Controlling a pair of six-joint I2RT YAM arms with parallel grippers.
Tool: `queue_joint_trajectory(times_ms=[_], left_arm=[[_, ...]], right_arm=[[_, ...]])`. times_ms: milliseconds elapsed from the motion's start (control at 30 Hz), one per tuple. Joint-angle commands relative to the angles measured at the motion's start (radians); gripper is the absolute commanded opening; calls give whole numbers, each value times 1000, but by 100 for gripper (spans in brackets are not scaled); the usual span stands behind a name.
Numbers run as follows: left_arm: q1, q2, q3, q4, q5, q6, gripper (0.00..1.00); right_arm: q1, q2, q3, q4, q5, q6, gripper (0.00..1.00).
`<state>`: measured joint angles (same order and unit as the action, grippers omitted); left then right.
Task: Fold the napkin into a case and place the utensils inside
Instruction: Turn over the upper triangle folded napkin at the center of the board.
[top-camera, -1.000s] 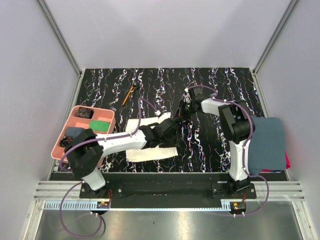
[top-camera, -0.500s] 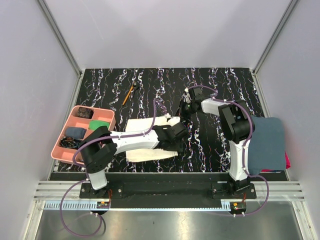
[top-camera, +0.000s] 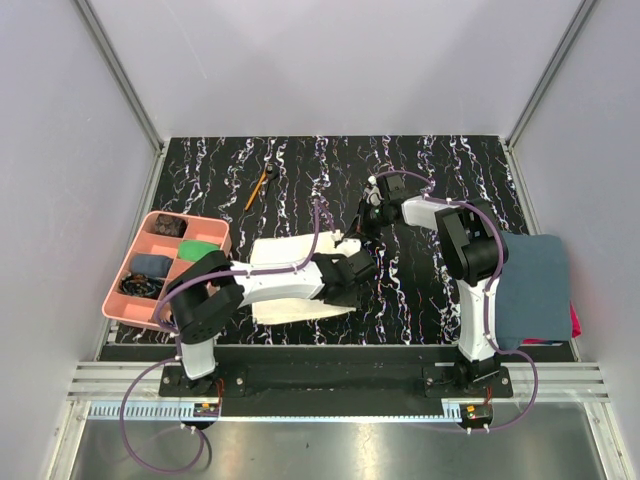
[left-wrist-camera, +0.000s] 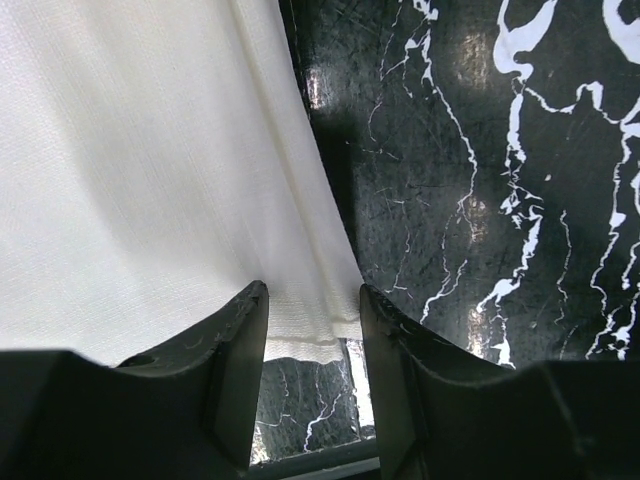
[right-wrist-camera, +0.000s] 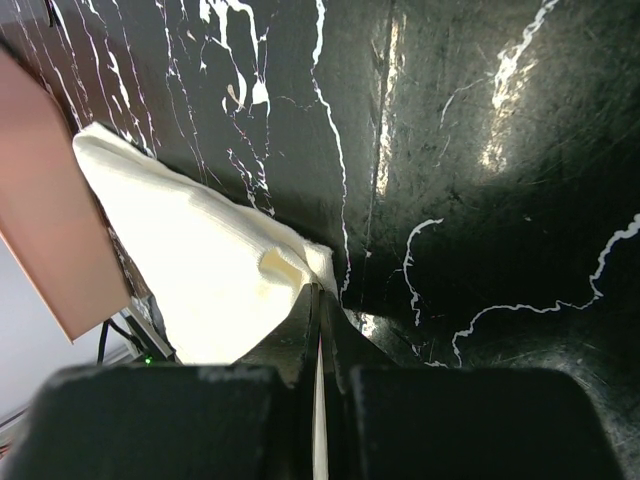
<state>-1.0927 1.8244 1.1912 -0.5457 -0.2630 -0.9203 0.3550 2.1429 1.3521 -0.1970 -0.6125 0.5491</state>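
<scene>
The cream napkin (top-camera: 285, 275) lies flat in front of the left arm, partly under it. My left gripper (left-wrist-camera: 313, 295) is low over the napkin's (left-wrist-camera: 150, 180) right-hand corner. Its jaws are apart, with the cloth's hem lying between them; in the top view the left gripper (top-camera: 355, 272) is at the cloth's right edge. My right gripper (right-wrist-camera: 318, 290) is shut on another corner of the napkin (right-wrist-camera: 200, 270), with cloth pinched between the jaws, and shows at the far right corner in the top view (top-camera: 362, 228). An orange-handled stick (top-camera: 257, 188) lies at the back left. I cannot make out the spoon.
A pink compartment tray (top-camera: 137, 268) with small items sits at the left edge and also shows in the right wrist view (right-wrist-camera: 40, 210). A dark blue-grey towel (top-camera: 535, 285) hangs over the table's right side. The table (top-camera: 430, 180) is black marble with white veins.
My left arm has come down at the napkin's right corner, and its jaws have narrowed. The right gripper has stayed in place, shut on its corner.
</scene>
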Motion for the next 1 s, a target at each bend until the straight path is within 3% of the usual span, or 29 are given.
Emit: queue_joint_trajectory(times_ms=[0, 200, 467, 967], left_arm=[[-4, 26, 53, 7, -30, 18, 44], [-13, 6, 50, 7, -38, 38, 31], [-29, -30, 24, 6, -1, 38, 0], [-50, -30, 13, 10, 73, 44, 0]], right_arm=[[-4, 25, 21, 14, 13, -18, 0], [-4, 26, 18, 16, 20, -17, 0], [-4, 35, 41, 16, 37, 0, 0], [-4, 43, 45, 11, 57, 9, 0]])
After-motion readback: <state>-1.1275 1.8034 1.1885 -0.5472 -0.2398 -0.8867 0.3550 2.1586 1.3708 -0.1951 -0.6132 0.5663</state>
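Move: Just under the open left fingers, about 2 cm back and 1 cm below the left hand, lies the near right corner of the folded napkin. The napkin's middle is some 11 cm to that hand's left and 5 cm farther out; its far right corner, already pinched by the right hand, is about 15 cm straight ahead. From the right hand, the near right corner lies roughly 16 cm straight back. Closing fully from nearly half open, the left fingers sink about half a centimetre and pinch the napkin's right edge by its near corner, then ease up about 1 cm and draw back some 1.5 cm. The right hand stays all but still, fingers shut, keeping its hold on the far right corner. ##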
